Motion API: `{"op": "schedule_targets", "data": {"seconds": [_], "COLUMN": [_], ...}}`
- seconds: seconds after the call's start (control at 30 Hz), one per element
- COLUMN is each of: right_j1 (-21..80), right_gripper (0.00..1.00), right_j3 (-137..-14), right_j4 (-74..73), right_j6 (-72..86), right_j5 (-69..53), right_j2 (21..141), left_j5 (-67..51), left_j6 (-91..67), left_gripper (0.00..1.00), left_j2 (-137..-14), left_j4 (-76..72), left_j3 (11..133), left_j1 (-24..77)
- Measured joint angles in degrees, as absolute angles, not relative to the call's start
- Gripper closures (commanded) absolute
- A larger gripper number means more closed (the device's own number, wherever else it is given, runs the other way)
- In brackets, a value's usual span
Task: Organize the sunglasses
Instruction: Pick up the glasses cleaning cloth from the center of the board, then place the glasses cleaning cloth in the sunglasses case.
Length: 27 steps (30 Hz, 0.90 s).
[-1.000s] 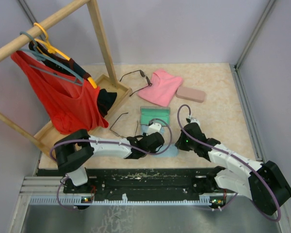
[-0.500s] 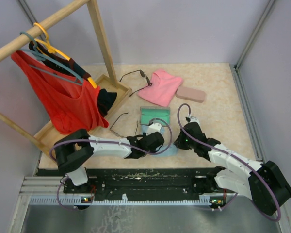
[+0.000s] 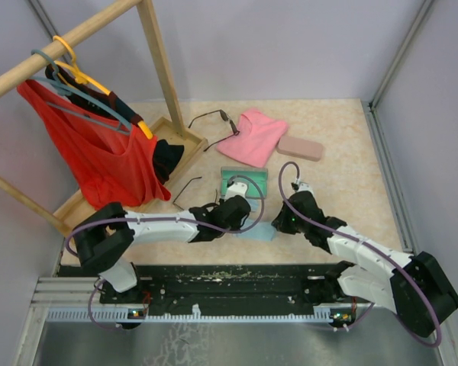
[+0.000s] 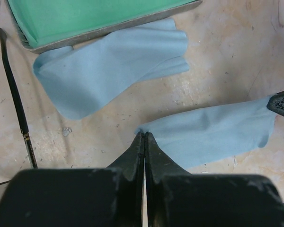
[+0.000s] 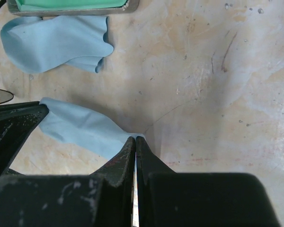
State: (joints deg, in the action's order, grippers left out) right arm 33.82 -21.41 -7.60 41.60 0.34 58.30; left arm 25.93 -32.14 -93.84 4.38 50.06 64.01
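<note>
One pair of dark wire-framed sunglasses (image 3: 211,119) lies at the back by the wooden rack base. A second pair of sunglasses (image 3: 186,190) lies left of the open case (image 3: 244,181) with green lining; its arm (image 4: 16,101) shows in the left wrist view. A light-blue cloth (image 4: 213,135) hangs stretched between both grippers. My left gripper (image 4: 145,135) is shut on the cloth's left corner, and my right gripper (image 5: 135,138) is shut on the opposite corner of the same cloth (image 5: 80,127). From above, my left gripper (image 3: 238,219) and right gripper (image 3: 278,223) are just in front of the case.
A second light-blue cloth (image 4: 109,68) lies crumpled against the case's front edge. A pink cloth (image 3: 253,136) and a closed pink case (image 3: 300,147) lie at the back. A wooden clothes rack (image 3: 156,53) with a red shirt (image 3: 99,160) fills the left side.
My left gripper has shut on the cloth's corner and drawn up and away from the right gripper. The cloth now spans between both grippers. The right gripper stayed shut on its corner.
</note>
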Motion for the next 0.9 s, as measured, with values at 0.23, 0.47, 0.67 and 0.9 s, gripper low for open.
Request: {"op": "schedule_targets", "data": {"seconds": [0.23, 0.47, 0.67, 0.9], "right_j1": [33.8, 33.8, 33.8, 33.7], "right_gripper": [1.00, 1.00, 1.00, 1.00], "right_j3": [-21.5, -24.9, -29.3, -35.4], "right_j4": [-4.3, -1.2, 1.5, 2.6], "right_j6": [41.6, 41.7, 41.6, 40.7], "right_j5": [-0.3, -0.5, 0.9, 2.7], "right_j2": [60.7, 65.3, 69.8, 76.1], "left_j5": [24.5, 22.8, 21.3, 19.8], "left_j6": [-31.1, -29.6, -27.8, -25.7], "left_gripper": [0.99, 0.99, 0.99, 0.99], "left_j2": [-92.3, -91.3, -90.4, -90.7], "left_j4": [3.4, 1.7, -0.3, -1.3], "left_j3": [49.1, 48.5, 48.3, 49.6], "left_j1": [62.1, 58.6, 54.8, 52.0]}}
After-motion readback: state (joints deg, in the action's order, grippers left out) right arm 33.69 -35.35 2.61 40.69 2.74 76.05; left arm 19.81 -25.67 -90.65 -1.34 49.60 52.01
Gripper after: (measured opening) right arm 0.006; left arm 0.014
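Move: The held cleaning cloth is stretched between the two shut grippers. The open green case they take it to lies about 13 cm ahead and 2 cm right of the left hand, and roughly 13 cm ahead and 10 cm left of the right hand. The small blue cloth in front of the case is about 7 cm ahead of the left hand, 1 cm to its right; the sunglasses are some 8 cm ahead and 14 cm to its left. All lie a few centimetres lower. Still pinching the cloth by its two far corners, both hands carry it forward towards the green case, slowly at first and then faster, drifting left and rising about 3 cm. The left goes about 6.5 cm forward, the right about 8, its fingers tipping up slightly; the right drifts left more, so the hands end slightly closer. Both grippers stay shut. ##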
